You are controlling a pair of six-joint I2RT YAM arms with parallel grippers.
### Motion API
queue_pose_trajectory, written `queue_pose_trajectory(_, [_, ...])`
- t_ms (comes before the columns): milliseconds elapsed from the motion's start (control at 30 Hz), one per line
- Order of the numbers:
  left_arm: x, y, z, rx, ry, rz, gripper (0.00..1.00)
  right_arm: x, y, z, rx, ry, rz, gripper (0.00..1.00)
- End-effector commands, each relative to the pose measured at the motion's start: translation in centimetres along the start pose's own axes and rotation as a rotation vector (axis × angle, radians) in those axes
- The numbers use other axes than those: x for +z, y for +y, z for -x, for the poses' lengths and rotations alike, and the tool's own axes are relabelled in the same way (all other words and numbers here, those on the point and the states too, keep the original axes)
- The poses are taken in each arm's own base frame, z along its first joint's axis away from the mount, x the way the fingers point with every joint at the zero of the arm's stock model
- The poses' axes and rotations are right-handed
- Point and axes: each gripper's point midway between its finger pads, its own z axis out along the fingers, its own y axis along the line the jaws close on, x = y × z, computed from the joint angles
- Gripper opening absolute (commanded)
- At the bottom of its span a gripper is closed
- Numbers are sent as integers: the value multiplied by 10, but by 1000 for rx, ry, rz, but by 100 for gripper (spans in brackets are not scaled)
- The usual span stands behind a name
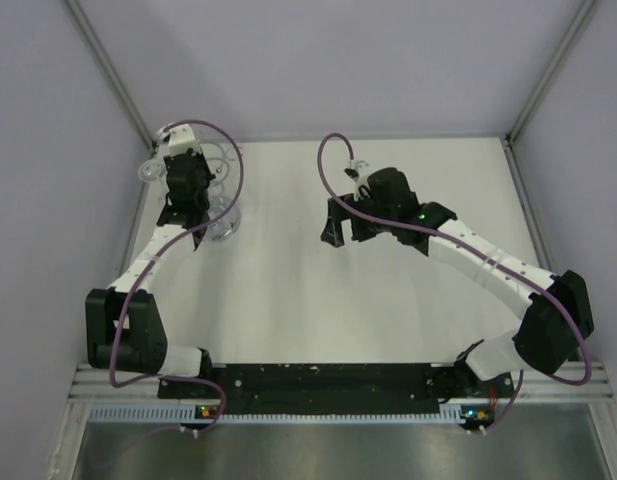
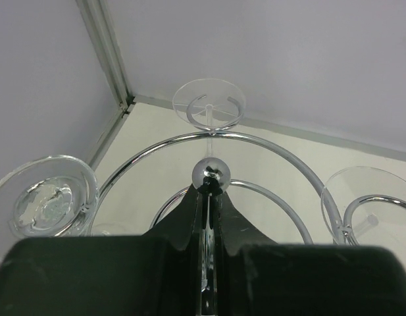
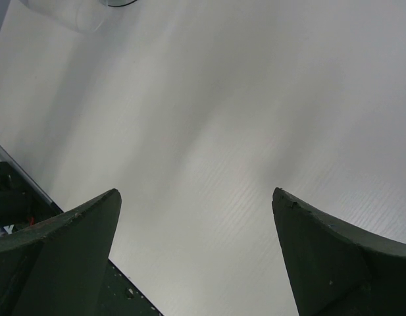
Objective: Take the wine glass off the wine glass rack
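The chrome wine glass rack (image 1: pixel 220 165) stands at the table's far left corner. In the left wrist view its curved arms (image 2: pixel 255 141) spread from a ball-topped central post (image 2: pixel 210 176). Clear wine glasses hang upside down in its rings, with their feet showing at the far middle (image 2: pixel 208 104), left (image 2: pixel 48 197) and right (image 2: pixel 370 197). My left gripper (image 1: pixel 185 205) (image 2: pixel 210 197) is shut on the central post just under the ball. My right gripper (image 1: pixel 338 228) (image 3: pixel 196 197) is open and empty over bare table, right of the rack.
A wine glass on the rack may be what shows at the top left of the right wrist view (image 3: pixel 84 13). Grey enclosure walls and a metal corner post (image 2: pixel 110 59) stand close behind the rack.
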Motion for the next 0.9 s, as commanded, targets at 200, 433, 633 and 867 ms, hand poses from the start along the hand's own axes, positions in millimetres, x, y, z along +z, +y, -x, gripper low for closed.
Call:
queue_pose_trajectory(200, [-30,-61,77,-128,-203,-254,0,-13,17,17,-43,-56,32,97])
queue_pose_trajectory(433, [-48,-112,83,-132,-191,-396,0,-23,5,25,-19,-91,-54,97])
queue_pose_trajectory(633, [-65,-156,86,-126,-175,-503,0,-55,-2,38,15,-167,-135,97])
queue_pose_trajectory(867, [-86,-209,94,-123,-153,-652,0,-99,-23,46,42,-211,-255,98])
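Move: The left gripper already holds the rack's post just under its ball knob; the open middle of the table lies some 28 cm to its right and 3 cm back, about 28 cm below. Of the hanging wine glasses, the right one is about 8 cm ahead and 9 cm right, the far one 12 cm ahead and 3 cm left, the left one 3 cm ahead and 12 cm left, their middles about 12 cm down. From the right gripper, the right glass is about 24 cm ahead, 23 cm left and 5 cm lower. Keep the left fingers shut on the post under the ball knob and carry the rack some 17 cm to the right towards the open middle of the table, slowly at first, then faster, without changing height, turning the wrist about 30 degrees clockwise on the way. Late on, draw the open, empty right gripper about 5 cm right and 4 cm up. ##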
